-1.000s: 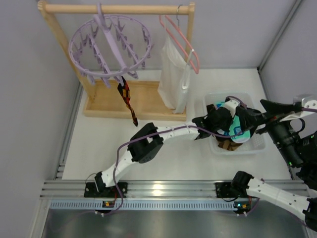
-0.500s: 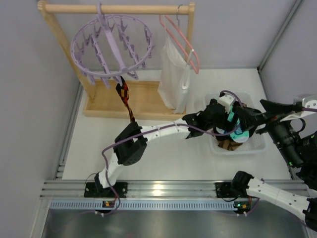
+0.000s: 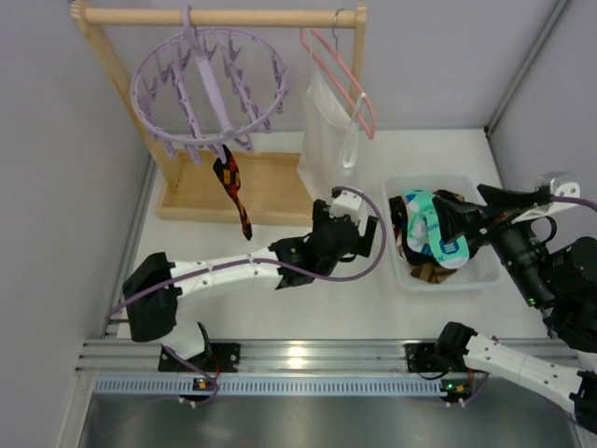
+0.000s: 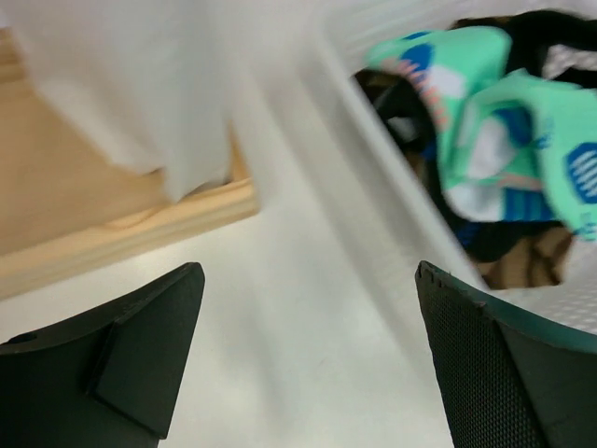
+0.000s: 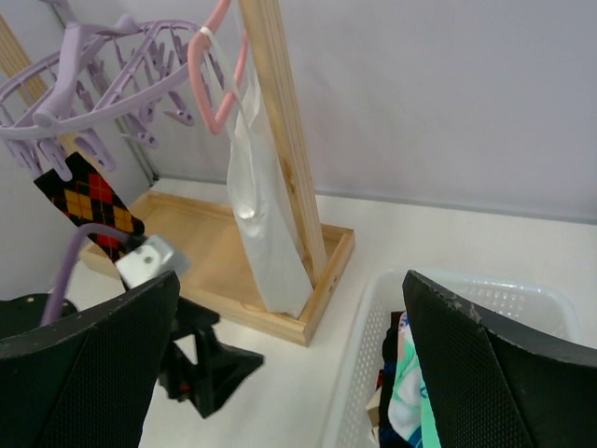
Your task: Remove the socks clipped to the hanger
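Note:
The round lavender hanger (image 3: 207, 89) hangs from the wooden rail; the right wrist view shows the hanger (image 5: 93, 84) too. One red-orange-black sock (image 3: 233, 187) dangles from a clip at its near rim, and the same sock (image 5: 89, 201) shows in the right wrist view. Teal and black socks (image 3: 431, 233) lie heaped in the white basket (image 3: 401, 271). My left gripper (image 3: 366, 227) is open and empty above the table, just left of the basket, and between its fingers I see bare table (image 4: 308, 271). My right gripper (image 3: 471, 219) hovers open and empty over the basket's right side.
A thin pink hanger (image 3: 340, 70) carries a white garment (image 3: 326, 149) at the rail's right end. The rack's wooden base tray (image 3: 270, 187) lies behind my left gripper. Grey walls close in on the left and right.
My left gripper opened over the basket and let go of a teal sock. It has since drawn back left, out of the basket. The right arm hardly moved.

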Robot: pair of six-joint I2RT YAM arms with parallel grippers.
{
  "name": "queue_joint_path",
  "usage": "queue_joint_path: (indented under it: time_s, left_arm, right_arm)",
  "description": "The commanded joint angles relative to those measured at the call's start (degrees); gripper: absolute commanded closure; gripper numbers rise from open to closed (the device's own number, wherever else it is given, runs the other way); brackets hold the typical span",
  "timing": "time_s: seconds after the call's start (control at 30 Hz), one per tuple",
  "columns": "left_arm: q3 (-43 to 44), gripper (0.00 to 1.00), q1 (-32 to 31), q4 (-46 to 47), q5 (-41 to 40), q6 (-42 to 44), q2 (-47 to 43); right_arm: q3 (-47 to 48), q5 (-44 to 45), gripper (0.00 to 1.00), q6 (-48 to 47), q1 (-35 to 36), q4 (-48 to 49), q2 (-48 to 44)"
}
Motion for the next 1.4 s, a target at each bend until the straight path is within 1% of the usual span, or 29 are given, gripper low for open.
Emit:
queue_joint_path:
  time_s: [0.0,0.03,0.17,0.2,0.27,0.3,0.33,0.4,0.53,0.57,0.6,0.63,0.67,0.7,0.73,0.83,0.87,0.9,0.93,0.97,1.0,1.03,1.13,1.17,1.23,1.37]
  left_arm:
    - [-9.18,0.02,-0.58,-2.85,-13.11,-3.11,-9.46]
    - [-13.46,0.02,-0.58,-3.03,-13.81,-3.38,-12.96]
    - [-23.60,0.02,-0.50,-3.56,-20.04,-5.93,-20.54]
    - [-25.18,0.02,0.20,-3.56,-19.80,-6.37,-21.60]
    - [-28.70,0.02,3.00,-3.56,-15.95,-7.68,-23.97]
    - [-29.67,0.02,5.11,-3.47,-11.84,-8.38,-24.50]
    - [-31.33,0.02,9.39,-3.47,-11.10,-9.17,-25.38]
    - [-32.57,0.02,13.72,-3.47,-12.84,-9.71,-25.74]
    - [-32.23,0.02,19.36,-3.03,-15.22,-11.02,-25.22]
    - [-31.88,0.02,20.67,-2.33,-15.14,-10.85,-24.69]
    - [-31.62,0.02,23.64,-1.54,-14.88,-10.16,-24.16]
    - [-31.53,0.02,24.98,-0.41,-15.66,-8.32,-23.20]
    - [-31.61,0.01,25.95,3.35,-15.32,-7.09,-22.75]
    - [-32.31,0.02,28.40,5.47,-14.09,-5.42,-21.97]
    - [-32.75,0.02,29.64,9.85,-12.43,-3.05,-21.61]
    - [-34.07,0.02,34.30,14.80,-8.47,-0.83,-20.20]
    - [-34.16,0.04,34.92,17.42,-7.94,-0.14,-19.85]
    - [-34.25,0.07,35.71,18.49,-7.41,1.52,-19.59]
    - [-34.08,0.18,35.80,19.11,-7.05,1.89,-18.89]
    - [-33.73,0.25,35.89,19.55,-6.62,2.24,-18.53]
    - [-33.20,0.35,35.80,19.73,-6.52,2.85,-18.27]
    - [-33.02,0.50,35.80,20.08,-6.96,3.03,-17.92]
    - [-33.11,0.69,35.80,21.23,-7.32,4.09,-17.92]
    - [-33.11,0.85,35.80,21.14,-7.31,4.09,-18.18]
    - [-33.89,1.00,35.80,21.05,-6.53,3.21,-19.05]
    - [-36.70,1.00,35.45,21.05,-5.12,0.49,-23.00]
  right_arm:
    - [-1.45,-0.76,0.01,0.45,-0.38,5.16,0.13]
    - [-1.63,-0.76,0.00,0.37,-0.39,5.60,0.30]
    - [-2.95,-1.28,0.01,0.45,-0.30,7.53,1.01]
    - [-3.74,-1.90,0.01,0.54,-0.38,8.67,1.36]
    - [-4.62,-2.95,0.01,0.80,-0.39,9.73,1.97]
    - [-5.14,-3.31,0.01,0.89,-0.39,10.52,2.23]
    - [-5.24,-3.74,0.00,1.24,-0.39,10.79,2.67]
    - [-5.24,-4.98,0.01,1.68,-0.39,11.05,4.17]
    - [-5.85,-6.56,0.01,2.03,-0.39,12.97,6.36]
    - [-6.11,-7.34,0.01,2.12,-0.39,13.33,7.15]
    - [-6.03,-8.05,0.00,2.38,-0.39,13.77,7.51]
    - [-6.03,-8.40,0.00,2.47,-0.39,14.12,7.95]
    - [-5.85,-9.54,0.01,2.47,-0.39,14.65,8.56]
    - [-5.68,-9.90,0.01,2.65,-0.39,14.74,8.83]
    - [-5.50,-10.34,0.01,2.65,-0.39,14.66,9.18]
    - [-5.50,-11.04,0.00,2.74,-0.39,14.83,9.62]
    - [-5.67,-11.22,0.01,2.74,-0.47,14.83,9.79]
    - [-5.85,-11.22,0.01,2.74,-0.39,14.74,9.71]
    - [-6.03,-11.39,0.01,2.91,-0.39,14.92,9.80]
    - [-6.46,-11.57,0.01,2.91,-0.39,15.18,9.62]
    - [-6.64,-11.74,0.01,3.00,-0.39,15.44,9.71]
    - [-6.90,-11.75,0.01,3.17,-0.39,15.71,9.97]
    - [-7.52,-12.62,0.01,3.88,-0.39,16.41,11.02]
    - [-7.61,-13.58,0.01,4.14,-0.30,16.67,11.37]
    - [-7.79,-14.90,0.01,4.84,-0.47,17.99,12.43]
    - [-6.56,-18.15,0.01,5.72,-0.39,20.54,15.15]
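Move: The last sock, a red-and-black argyle one hanging from the round hanger's near edge, is about 27 cm to the left hand's left, 7 cm ahead and 3 cm lower. The hanger's ring is centred some 12 cm farther out than the sock and 15 cm above it. The white cloth hangs roughly 12 cm ahead and 5 cm left of the hand, at its height. From the right hand, the sock is about 42 cm left, 16 cm ahead and 25 cm below. The left fingers shut on the hanging argyle sock and pinch it below its middle. To get there the left hand sweeps about 30 cm left and sinks some 7 cm, first drawing slightly back, then reaching forward, turning some 40 degrees counter-clockwise with fingers wide open until the end. Meanwhile the right hand, still open, drifts about 12 cm left towards the hanger, easing forward and down. ##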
